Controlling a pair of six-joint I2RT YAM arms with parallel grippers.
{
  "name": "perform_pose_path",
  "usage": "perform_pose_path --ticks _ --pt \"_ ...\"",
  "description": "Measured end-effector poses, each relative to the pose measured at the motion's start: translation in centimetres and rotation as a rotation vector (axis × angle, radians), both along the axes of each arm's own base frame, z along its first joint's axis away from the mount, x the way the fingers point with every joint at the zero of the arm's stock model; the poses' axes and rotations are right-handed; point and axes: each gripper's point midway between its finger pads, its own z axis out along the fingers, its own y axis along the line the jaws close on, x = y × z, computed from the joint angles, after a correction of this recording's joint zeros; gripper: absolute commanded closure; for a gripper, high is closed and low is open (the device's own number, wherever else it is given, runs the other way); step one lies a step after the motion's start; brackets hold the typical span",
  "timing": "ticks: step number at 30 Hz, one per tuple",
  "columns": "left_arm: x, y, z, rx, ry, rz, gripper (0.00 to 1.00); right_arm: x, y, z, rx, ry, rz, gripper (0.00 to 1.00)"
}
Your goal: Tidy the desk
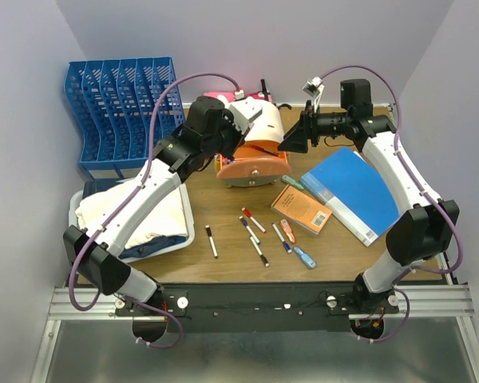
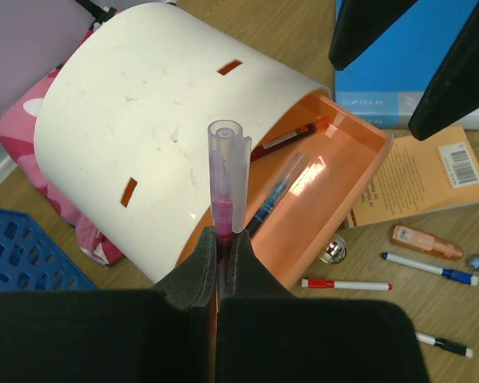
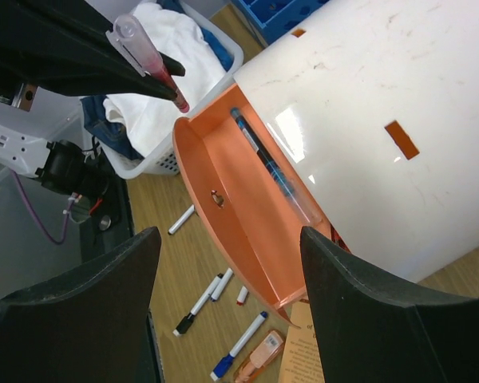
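On the brown desk [image 1: 231, 267] stands an orange drawer box [image 1: 251, 169] under a curved white cover [image 1: 263, 120]. Its drawer [image 2: 335, 175] is pulled out, with a blue pen [image 2: 275, 191] and a red pen [image 2: 283, 137] lying inside. My left gripper [image 2: 222, 235] is shut on a pink pen with a clear cap [image 2: 226, 171], held upright just in front of the drawer. In the right wrist view the same pink pen [image 3: 148, 60] hangs above the drawer [image 3: 223, 171]. My right gripper [image 3: 227, 239] is open and holds nothing, hovering over the drawer's end.
A blue file rack [image 1: 120, 112] stands at the back left, with a white basket of cloth [image 1: 136, 215] in front of it. A blue folder [image 1: 351, 191] and an orange book [image 1: 302, 214] lie on the right. Several markers [image 1: 251, 219] are scattered near the front.
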Motion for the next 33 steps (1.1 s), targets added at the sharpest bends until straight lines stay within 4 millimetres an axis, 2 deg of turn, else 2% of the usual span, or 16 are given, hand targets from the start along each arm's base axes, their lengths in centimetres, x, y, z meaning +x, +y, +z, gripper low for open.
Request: perform_pose_path --ticks 5,8,12,18,23,29,30,32,33 --pt "-0.1 -1.2 -1.0 0.078 -0.039 -0.075 0.91 0.0 -0.3 -0.5 -0.011 0.012 -0.009 0.21" --pt "-0.1 -1.7 -1.7 0.112 -0.051 -0.105 0.83 0.1 -0.3 -0.6 -0.012 0.009 -0.008 0.21" --pt "-0.2 -2.4 -2.5 0.145 -0.058 -0.135 0.66 0.1 -0.4 -0.6 -0.014 0.008 -0.009 0.21" --pt "-0.5 -3.2 -2.9 0.172 -0.073 -0.156 0.47 -0.2 -0.7 -0.8 -0.027 -0.009 0.000 0.21" --pt "-0.3 -3.4 -2.5 0.173 -0.095 -0.147 0.42 -1.1 -1.1 -1.2 -0.056 -0.035 0.029 0.21" --pt "0.3 -2.5 -1.0 0.152 -0.126 -0.073 0.24 -3.3 -1.7 -2.0 -0.098 -0.105 0.129 0.22" --pt "0.2 -2.2 -0.2 0.130 -0.143 -0.050 0.17 -3.9 -1.9 -2.3 -0.108 -0.121 0.157 0.23" --pt "-0.1 -1.4 1.2 0.086 -0.171 -0.009 0.10 -4.9 -2.2 -2.9 -0.125 -0.155 0.204 0.24" --pt "-0.7 -0.7 2.6 0.037 -0.200 0.020 0.03 -5.5 -2.3 -3.3 -0.133 -0.159 0.223 0.25"
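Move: The left hand, still gripping the pink pen upright, is just above the near left corner of the open orange drawer; the drawer's middle is about 7 cm to its right, 4 cm ahead and 14 cm below. The white lid rises some 9 cm beyond the drawer, and the red marker is on the desk about 10 cm back and 8 cm right. From the right hand, the drawer is roughly 11 cm left, 3 cm ahead and 13 cm below; the orange book lies about 8 cm back, 5 cm right and 28 cm down. The left hand carries the pink pen some 3.5 cm right and 3 cm down over the open drawer, rolling its left side up about 10 degrees, and opens its fingers wide to let go of the pen, then rises about 5 cm clear and drifts back left. The right hand, empty and open, mostly waits beside the drawer and then sets off about 5 cm back, sinking some 3 cm and swinging counter-clockwise, away from the drawer and towards the orange book. ##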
